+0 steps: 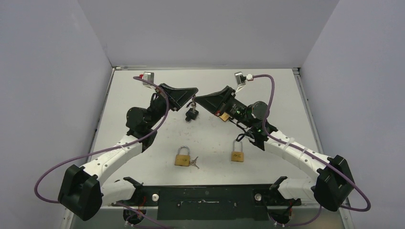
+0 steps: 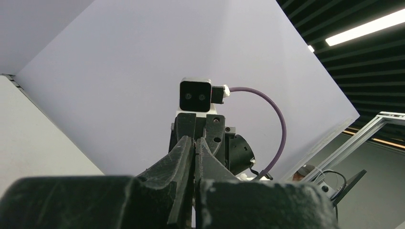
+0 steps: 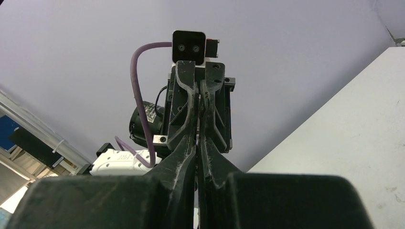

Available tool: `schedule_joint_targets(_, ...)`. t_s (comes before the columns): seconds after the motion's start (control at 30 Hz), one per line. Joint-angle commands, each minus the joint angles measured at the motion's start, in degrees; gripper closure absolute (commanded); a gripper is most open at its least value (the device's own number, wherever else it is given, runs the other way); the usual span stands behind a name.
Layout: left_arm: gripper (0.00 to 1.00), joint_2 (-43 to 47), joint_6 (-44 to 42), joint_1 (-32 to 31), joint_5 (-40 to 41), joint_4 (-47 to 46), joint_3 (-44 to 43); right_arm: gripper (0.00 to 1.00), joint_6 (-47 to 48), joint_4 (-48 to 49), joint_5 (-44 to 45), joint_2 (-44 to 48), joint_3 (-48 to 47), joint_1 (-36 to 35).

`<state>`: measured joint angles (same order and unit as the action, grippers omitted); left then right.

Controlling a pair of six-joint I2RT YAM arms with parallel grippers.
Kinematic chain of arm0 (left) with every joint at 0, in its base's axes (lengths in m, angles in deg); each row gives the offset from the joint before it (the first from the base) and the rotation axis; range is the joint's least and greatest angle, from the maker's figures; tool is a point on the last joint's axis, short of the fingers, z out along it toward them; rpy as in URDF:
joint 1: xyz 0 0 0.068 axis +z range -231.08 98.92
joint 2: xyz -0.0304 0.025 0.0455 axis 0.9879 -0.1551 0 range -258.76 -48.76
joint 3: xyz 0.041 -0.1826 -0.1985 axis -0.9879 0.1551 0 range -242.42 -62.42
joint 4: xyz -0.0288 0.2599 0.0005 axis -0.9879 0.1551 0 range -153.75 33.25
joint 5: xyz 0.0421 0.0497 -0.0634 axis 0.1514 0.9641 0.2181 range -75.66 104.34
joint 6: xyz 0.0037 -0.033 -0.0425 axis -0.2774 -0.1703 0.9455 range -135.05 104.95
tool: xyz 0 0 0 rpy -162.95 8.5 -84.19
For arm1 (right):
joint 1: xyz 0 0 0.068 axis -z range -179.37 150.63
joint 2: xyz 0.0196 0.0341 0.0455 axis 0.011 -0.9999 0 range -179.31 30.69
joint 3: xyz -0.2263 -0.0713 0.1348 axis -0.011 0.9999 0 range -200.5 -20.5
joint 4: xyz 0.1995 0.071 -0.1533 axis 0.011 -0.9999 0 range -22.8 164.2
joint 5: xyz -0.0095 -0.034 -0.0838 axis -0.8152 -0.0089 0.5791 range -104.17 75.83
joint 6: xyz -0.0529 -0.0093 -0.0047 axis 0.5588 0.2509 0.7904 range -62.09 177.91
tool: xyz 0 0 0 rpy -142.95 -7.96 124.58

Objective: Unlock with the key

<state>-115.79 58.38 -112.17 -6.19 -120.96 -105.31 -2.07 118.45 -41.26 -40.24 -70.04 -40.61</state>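
Both grippers meet tip to tip above the middle of the table. A black padlock [image 1: 192, 113] lies on the table, well below the tips. My left gripper [image 1: 192, 98] comes in from the left, shut on the key. In the left wrist view the left gripper [image 2: 194, 140] has its jaws pressed together. From the right, my right gripper [image 1: 198, 99] is shut too. In the right wrist view a thin strip of bright metal [image 3: 197, 128], seemingly the key, sits between the pressed jaws of the right gripper [image 3: 197, 137]. The padlock body is hidden in both wrist views.
A brass padlock [image 1: 182, 157] lies on the white table [image 1: 296, 109] near the front, with small keys [image 1: 194, 163] beside it. Another brass padlock [image 1: 238, 153] lies to its right. Purple cables arc off both wrists. Grey walls enclose the table on three sides.
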Motion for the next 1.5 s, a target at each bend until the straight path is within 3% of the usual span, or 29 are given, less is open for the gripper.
schedule_joint_targets(0.0,0.98,2.99,-1.61,-0.83,0.7,0.3,-0.44,1.0,1.44,2.34,-0.72,1.05,-0.77,-0.22)
schedule_joint_targets(0.1,0.49,6.48,-5.26,-0.36,4.82,9.15,-0.79,1.0,4.18,-1.4,-0.2,3.81,1.21,0.89)
schedule_joint_targets(0.17,0.24,9.85,-9.14,0.0,8.62,16.88,-1.05,1.0,5.81,-3.89,-0.38,6.31,3.12,2.36)
schedule_joint_targets(0.3,0.03,14.7,-20.08,0.33,14.98,34.58,-3.98,1.0,6.79,-8.08,-2.01,12.73,7.7,7.93)
schedule_joint_targets(0.5,0.03,12.24,-31.94,-1.46,16.4,54.38,-10.6,1.0,15.2,-27.12,2.26,21.92,9.68,13.89)
schedule_joint_targets(0.57,0.03,9.07,-34.66,-5.18,19.57,60.23,-12.51,1.0,17.42,-35.48,8.35,24.33,9.7,14.5)
schedule_joint_targets(0.7,0.03,-0.05,-35.9,-18.17,35.31,71.48,-17.0,1.0,18.98,-51.99,23.06,27.99,10.14,14.99)
schedule_joint_targets(0.8,0.02,-9.54,-32.95,-23.69,38.65,74.53,-20.2,1.0,17.06,-62.74,36.82,29.51,10.12,15.26)
schedule_joint_targets(0.97,0.03,-23.95,-33.27,-31.01,39.16,75.14,-27.62,1.0,11.04,-78.36,51.21,30.72,9.93,15.78)
schedule_joint_targets(1.27,0.03,-45.17,-30.31,-36.93,36.71,85.24,-44.15,1.0,5.98,-87.6,57.12,33.41,13.23,16.49)
schedule_joint_targets(1.47,0.03,-52.08,-25.69,-38.33,35.51,88.49,-48.06,1.0,4.91,-88.37,56.64,34.19,14.6,16.8)
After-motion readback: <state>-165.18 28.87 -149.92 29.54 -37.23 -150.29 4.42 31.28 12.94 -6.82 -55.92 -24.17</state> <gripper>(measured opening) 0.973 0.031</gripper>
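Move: The long-shackle padlock that the left hand will go for lies about 20 cm to that hand's right, 4 cm back and some 40 cm below. Of that padlock, the opened brass padlock is roughly 23 cm farther out and 4 cm left, the black padlock 23 cm farther out and 22 cm left, and the other closed brass padlock 24 cm left and 2 cm nearer. From the right hand, the long-shackle padlock is about 18 cm right, level fore-and-aft, 37 cm down. The key, pinched at first by both hands' fingertips high over the table, stays in the closed right hand as the left fingers spread wide. The left hand draws off leftward, then swings down about 36 cm and right to the long-shackle padlock, tipping nearly 90 degrees to point steeply down. The right hand carries the key right and down, turning clockwise until its fingers point forward and down. ##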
